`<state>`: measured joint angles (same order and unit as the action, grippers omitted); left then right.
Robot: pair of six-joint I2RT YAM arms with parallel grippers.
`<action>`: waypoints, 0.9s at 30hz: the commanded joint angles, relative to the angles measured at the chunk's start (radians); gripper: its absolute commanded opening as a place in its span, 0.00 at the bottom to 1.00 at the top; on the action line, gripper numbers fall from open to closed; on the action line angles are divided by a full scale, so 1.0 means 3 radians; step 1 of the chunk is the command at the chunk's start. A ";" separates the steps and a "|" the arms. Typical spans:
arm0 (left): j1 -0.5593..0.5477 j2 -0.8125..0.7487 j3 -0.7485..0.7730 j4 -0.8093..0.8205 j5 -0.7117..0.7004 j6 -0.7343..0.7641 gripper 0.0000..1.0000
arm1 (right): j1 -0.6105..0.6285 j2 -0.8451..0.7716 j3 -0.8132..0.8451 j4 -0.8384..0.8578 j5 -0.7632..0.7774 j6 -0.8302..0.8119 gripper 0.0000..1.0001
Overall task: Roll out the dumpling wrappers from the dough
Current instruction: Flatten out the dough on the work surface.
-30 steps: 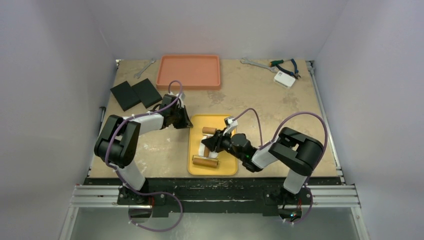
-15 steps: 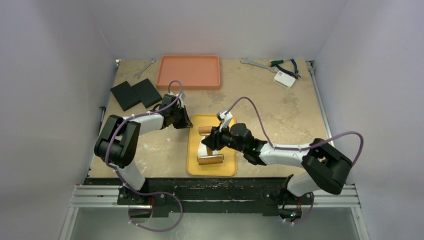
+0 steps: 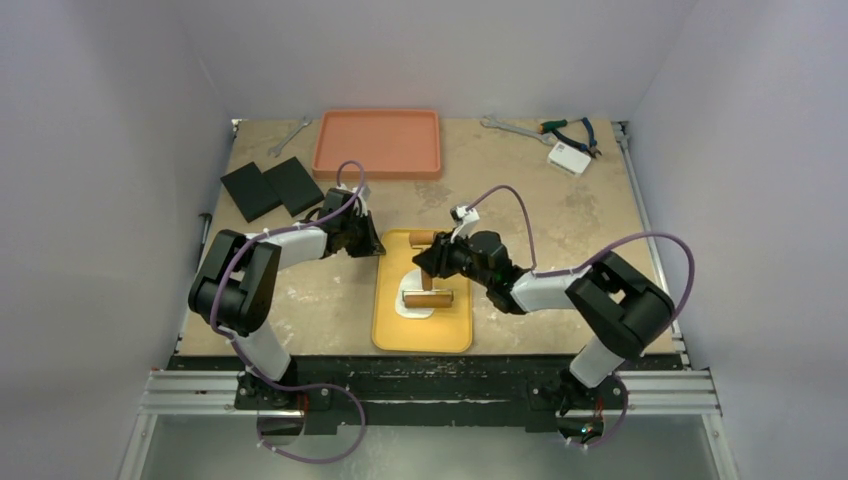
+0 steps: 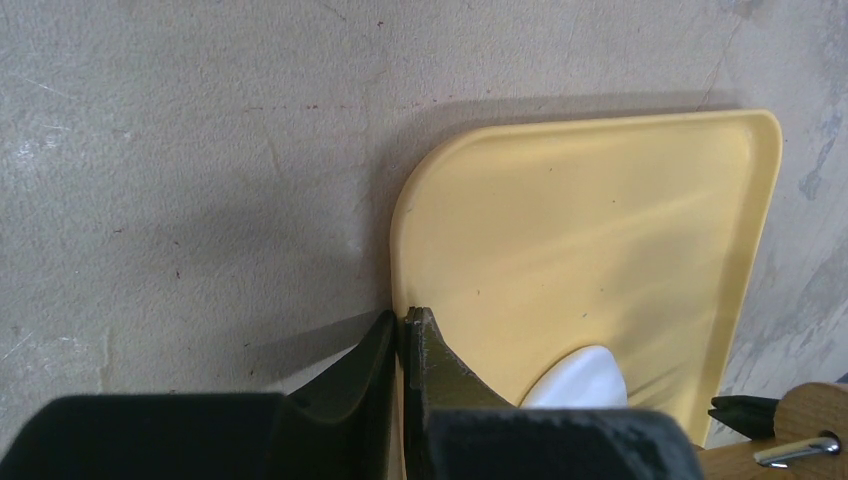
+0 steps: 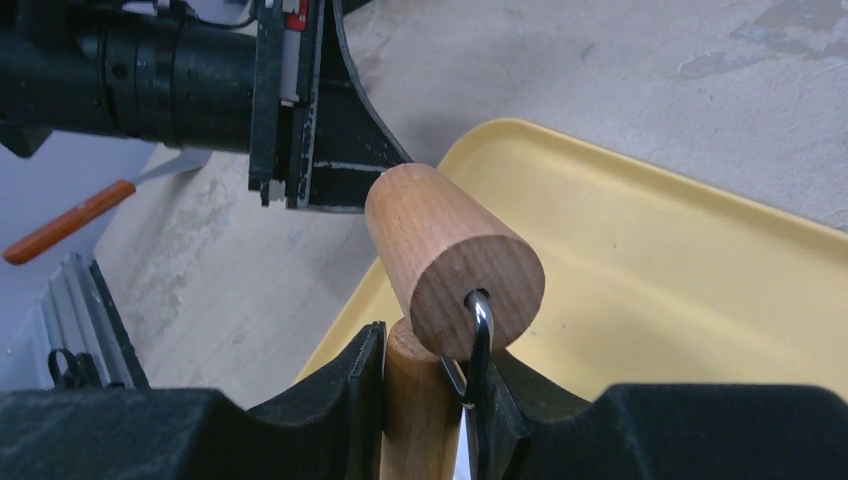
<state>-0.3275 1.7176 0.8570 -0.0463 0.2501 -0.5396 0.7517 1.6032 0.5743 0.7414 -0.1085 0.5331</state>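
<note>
A yellow tray (image 3: 385, 335) lies at the table's near middle. On it is a flat white piece of dough (image 3: 416, 308), partly under a wooden roller (image 3: 428, 298); I cannot tell whether it is a round dumpling wrapper. The tool has a second wooden roller (image 3: 424, 237) at its far end, seen close up in the right wrist view (image 5: 450, 250). My right gripper (image 3: 434, 266) (image 5: 430, 350) is shut on the tool's wooden handle (image 5: 415, 420). My left gripper (image 3: 377, 247) (image 4: 405, 320) is shut on the tray's (image 4: 560, 230) far-left rim. An edge of the dough (image 4: 585, 380) shows there.
An orange tray (image 3: 377, 142) stands at the back. Two black blocks (image 3: 270, 188) lie at the back left beside a wrench (image 3: 290, 135). Another wrench (image 3: 510, 126), pliers (image 3: 572, 130) and a white box (image 3: 569, 157) lie at the back right.
My right gripper has pushed the roller tool from the tray's near end toward the far end, over the dough. The left gripper has stayed on the tray's rim.
</note>
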 commanded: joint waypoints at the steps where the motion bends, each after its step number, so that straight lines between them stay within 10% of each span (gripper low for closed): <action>1: 0.0079 0.0127 -0.0083 -0.0270 -0.0281 0.0129 0.00 | -0.0105 0.0263 -0.0110 0.0548 0.0152 0.0003 0.00; 16: 0.0079 0.0130 -0.0085 -0.0266 -0.0282 0.0136 0.00 | -0.0556 -0.0148 -0.0461 0.0362 0.0842 -0.0162 0.00; 27: 0.0079 0.0130 -0.0079 -0.0261 -0.0279 0.0132 0.00 | -0.0122 -0.0693 -0.0023 0.0123 0.0586 -0.0089 0.00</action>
<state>-0.3264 1.7180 0.8570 -0.0456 0.2501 -0.5392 0.6399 1.4322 0.4931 0.7441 0.0917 0.4961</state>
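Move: The right hand holds the double roller's handle. The white dough's middle lies about 5 cm back, 3 cm left and 8 cm below it, while the large roller is over the dough's right part, 6 cm straight back and 6 cm lower. The yellow tray's middle is 5 cm back and 1 cm left, 9 cm down. For the left hand at the tray's left rim, the dough is about 9 cm back, 7 cm right and 1 cm lower. Keeping its grip on the handle, the right hand sinks a little over 1 cm and sweeps right and forward, about 9 cm and 5 cm at the farthest, turning some 20 degrees clockwise, so the large roller rolls across the dough towards its far right side. Midway the hand starts to rise, ending about 3.5 cm above its start and swinging 1.5 cm back left at the last, while the left hand stays still with its shut fingertips on the tray's left rim. ##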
